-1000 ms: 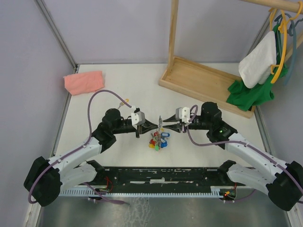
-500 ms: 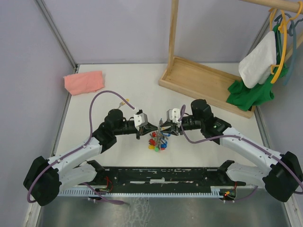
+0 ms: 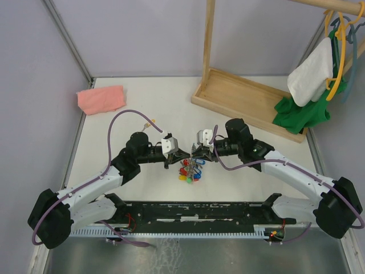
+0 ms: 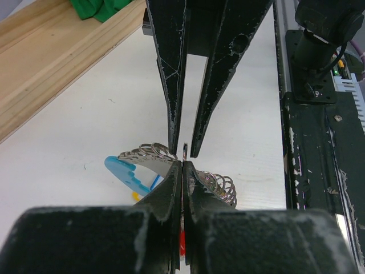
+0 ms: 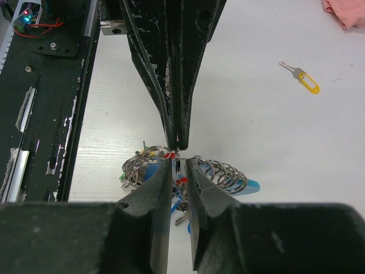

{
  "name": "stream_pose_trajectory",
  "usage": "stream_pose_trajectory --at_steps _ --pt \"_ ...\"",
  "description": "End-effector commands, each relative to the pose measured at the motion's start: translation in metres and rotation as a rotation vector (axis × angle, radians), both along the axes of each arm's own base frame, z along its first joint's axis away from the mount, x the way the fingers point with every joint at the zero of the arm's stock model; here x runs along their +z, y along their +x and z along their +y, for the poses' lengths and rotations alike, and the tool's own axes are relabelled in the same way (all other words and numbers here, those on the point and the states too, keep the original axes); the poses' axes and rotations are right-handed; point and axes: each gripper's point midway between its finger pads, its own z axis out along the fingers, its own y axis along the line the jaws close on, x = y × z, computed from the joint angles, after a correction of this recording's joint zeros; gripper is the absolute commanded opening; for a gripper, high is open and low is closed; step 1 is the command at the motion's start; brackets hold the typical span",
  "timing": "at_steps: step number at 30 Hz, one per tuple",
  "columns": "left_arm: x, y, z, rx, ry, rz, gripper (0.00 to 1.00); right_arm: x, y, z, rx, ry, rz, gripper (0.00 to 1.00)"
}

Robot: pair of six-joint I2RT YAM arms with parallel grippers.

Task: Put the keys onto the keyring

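My left gripper (image 3: 181, 154) is shut on the thin metal keyring (image 4: 185, 149) and holds it on edge well above the table. The bunch of coloured-head keys (image 3: 190, 171) hangs below it, with a light-blue tag (image 4: 122, 170) and a grey curved piece carrying small rings (image 4: 149, 154). My right gripper (image 3: 194, 153) faces the left one tip to tip. Its fingers (image 5: 162, 177) stand slightly apart on either side of the keyring (image 5: 179, 162), with a gap showing on both sides. One key with a yellow head (image 5: 302, 78) lies alone on the table (image 3: 151, 121), behind the left arm.
A pink cloth (image 3: 101, 98) lies at the back left. A wooden rack base (image 3: 245, 98) runs along the back right, with a green cloth (image 3: 299, 113) and hangers beside it. The black base rail (image 3: 194, 211) lines the near edge.
My right gripper has moved left up to the left gripper, and its fingers have narrowed around the keyring. The left gripper has kept its hold and stayed in place.
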Motion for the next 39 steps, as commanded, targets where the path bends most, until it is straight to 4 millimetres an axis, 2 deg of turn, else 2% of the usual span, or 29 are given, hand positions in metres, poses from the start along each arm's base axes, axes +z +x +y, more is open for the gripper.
stream_pose_trajectory --at_steps 1,6,22,24,28,30,32,34,37,39 --pt "0.041 0.007 -0.005 -0.003 -0.068 -0.139 0.03 0.024 0.004 0.006 0.002 0.036 -0.043 0.21" --pt "0.04 0.006 -0.006 -0.005 -0.063 -0.138 0.03 0.023 0.003 0.007 0.009 0.028 -0.029 0.14" --pt "0.042 0.005 -0.007 -0.004 -0.059 -0.149 0.03 0.011 -0.001 0.007 0.03 -0.033 0.014 0.13" --pt "0.042 0.005 -0.007 -0.004 -0.058 -0.149 0.03 0.011 0.0 0.007 0.029 -0.037 0.014 0.11" --pt "0.043 0.006 -0.009 0.001 -0.053 -0.144 0.03 0.008 0.003 0.005 0.019 -0.063 0.0 0.01" --pt "0.042 0.007 -0.011 0.011 -0.047 -0.133 0.03 0.01 0.005 0.004 0.017 -0.061 -0.026 0.01" --pt "0.04 0.01 -0.011 0.042 -0.044 -0.11 0.08 0.01 0.009 0.002 0.005 -0.063 -0.062 0.01" --pt "0.043 0.013 -0.011 0.078 -0.055 -0.073 0.2 0.009 0.01 -0.001 0.002 -0.061 -0.106 0.01" --pt "0.058 0.021 -0.006 0.167 -0.092 -0.006 0.32 0.009 0.009 -0.005 0.014 -0.057 -0.18 0.01" --pt "0.066 0.029 0.002 0.257 -0.101 0.045 0.36 0.012 0.011 -0.008 0.016 -0.048 -0.235 0.01"
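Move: The keyring, with its keys dangling, already hangs from the shut left hand, the metal tip at its top being right at that hand's fingertips. The same tip sits just about 1 cm to the left of the right hand and 1 cm below, between half-closed fingers. The light-blue tab is roughly 4 cm ahead of the right hand and 5 cm lower; the red keys dangle about 4 cm to its left and 8 cm below. The keyring's metal tip is passed from left hand to right: the right fingers close in two stages while that hand eases about 1 cm down, tipping its fingers slightly downward, and they pinch the tip. Only then does the nearly still left hand open about a third, let go, and rise some 1.5 cm with a little forward drift, turning slightly counter-clockwise. ##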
